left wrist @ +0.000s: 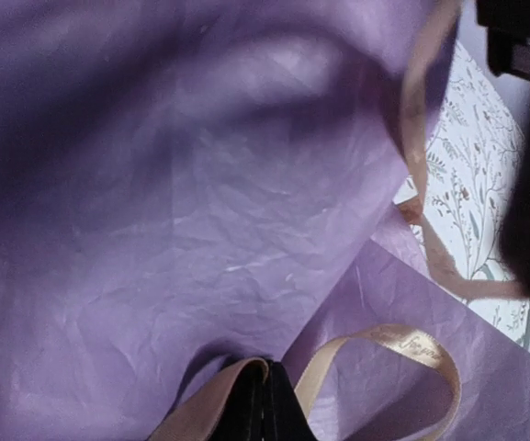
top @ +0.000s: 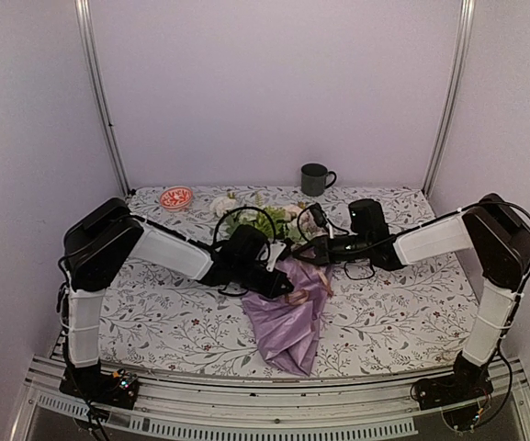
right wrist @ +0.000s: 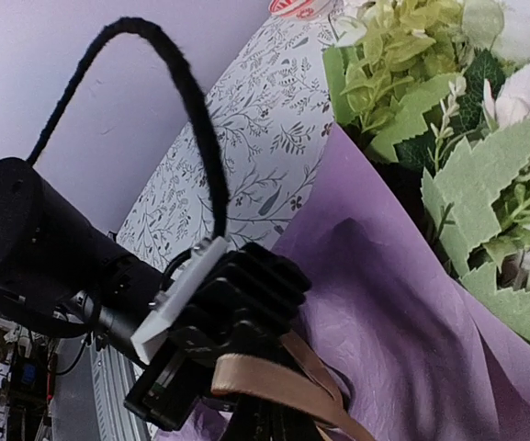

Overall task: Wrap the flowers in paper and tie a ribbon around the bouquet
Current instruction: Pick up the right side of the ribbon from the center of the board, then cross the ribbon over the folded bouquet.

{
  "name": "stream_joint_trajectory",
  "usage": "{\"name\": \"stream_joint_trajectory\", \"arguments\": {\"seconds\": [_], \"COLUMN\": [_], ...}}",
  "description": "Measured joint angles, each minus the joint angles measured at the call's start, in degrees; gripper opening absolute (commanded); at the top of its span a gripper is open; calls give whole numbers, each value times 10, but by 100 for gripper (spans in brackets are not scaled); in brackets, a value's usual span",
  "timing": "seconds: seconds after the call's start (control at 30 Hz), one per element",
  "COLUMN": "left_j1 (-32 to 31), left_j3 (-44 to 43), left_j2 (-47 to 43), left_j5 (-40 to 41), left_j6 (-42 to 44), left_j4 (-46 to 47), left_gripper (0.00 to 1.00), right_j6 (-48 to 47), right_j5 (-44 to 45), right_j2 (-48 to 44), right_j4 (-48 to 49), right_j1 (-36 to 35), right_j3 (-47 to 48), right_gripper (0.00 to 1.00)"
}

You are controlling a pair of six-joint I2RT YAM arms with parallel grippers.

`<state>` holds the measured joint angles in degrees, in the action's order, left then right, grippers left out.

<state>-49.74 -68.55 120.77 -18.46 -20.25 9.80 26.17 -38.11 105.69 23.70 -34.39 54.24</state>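
Note:
The bouquet lies mid-table: pink, white and green flowers (top: 257, 217) at the far end, the lilac paper (top: 292, 331) wrapped round them as a cone pointing toward me. The beige ribbon (top: 298, 296) crosses the cone's middle. My left gripper (top: 281, 281) sits on the cone's left side, my right gripper (top: 318, 252) just behind it. In the left wrist view the left gripper (left wrist: 266, 369) is shut with the ribbon (left wrist: 411, 342) coming out at its tip and looping over the paper (left wrist: 182, 211). In the right wrist view the right gripper (right wrist: 278, 424) is shut with the ribbon (right wrist: 278, 381) across its tip, beside the flowers (right wrist: 448, 119).
A dark green mug (top: 316, 179) stands at the back. A red-and-white bowl (top: 176, 197) sits at the back left. The floral-printed cloth (top: 402, 303) covers the table. Black cables (top: 360, 269) hang by the right wrist. The left arm's wrist (right wrist: 228, 294) is close before the right camera.

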Motion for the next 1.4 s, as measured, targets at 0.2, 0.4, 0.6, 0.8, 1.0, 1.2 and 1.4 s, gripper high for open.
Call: {"name": "stream_joint_trajectory", "arguments": {"seconds": [0.2, 0.4, 0.6, 0.8, 1.0, 1.2, 1.4], "left_j1": [-21, -38, -38, -37, -35, -31, -18], "left_j3": [44, 38, 31, 18, 41, 45, 39], "left_j2": [-39, -60, -60, -57, -57, -57, -53], "left_j5": [-6, -21, -24, -3, -23, -37, -33], "left_j6": [21, 75, 122, 141, 129, 118, 85], "left_j4": [45, 45, 23, 14, 75, 100, 102], "left_gripper": [0, 0, 0, 0, 0, 0, 0], "right_j6": [2, -30, -44, -34, -24, -12, 9], "right_j5": [-16, -41, -82, -149, -178, -203, -203], "right_j2": [55, 111, 123, 129, 111, 110, 88], "right_j4": [-12, -73, -90, -97, -95, -79, -47], "right_j1": [0, 0, 5, 18, 23, 23, 31], "right_j3": [28, 99, 112, 114, 97, 88, 69], "right_gripper": [3, 7, 28, 36, 41, 53, 53]}}
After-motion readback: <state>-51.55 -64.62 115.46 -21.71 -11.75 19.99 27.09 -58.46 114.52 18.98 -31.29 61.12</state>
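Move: The peach ribbon loop on the purple paper lies about 5 cm back, 1 cm left and 9 cm below the right hand, whose shut fingers hold a strand of the ribbon. From that hand the ribbon tail hangs some 2 cm back, 5 cm right and 8 cm down; the flowers are about 15 cm ahead, 8 cm left and 7 cm lower. From the left hand, the loop is roughly 2 cm back, 3 cm right and 1 cm below. The held ribbon strand goes down towards the paper with the right hand, about 5 cm and slightly left; the fingers then open to half their width, letting it go, while the hand eases back, rises a little and turns some 15 degrees counter-clockwise. The left hand, fingers still shut on ribbon, lifts about 6 cm, first drawing back and right away from the paper, then edging forward again. ##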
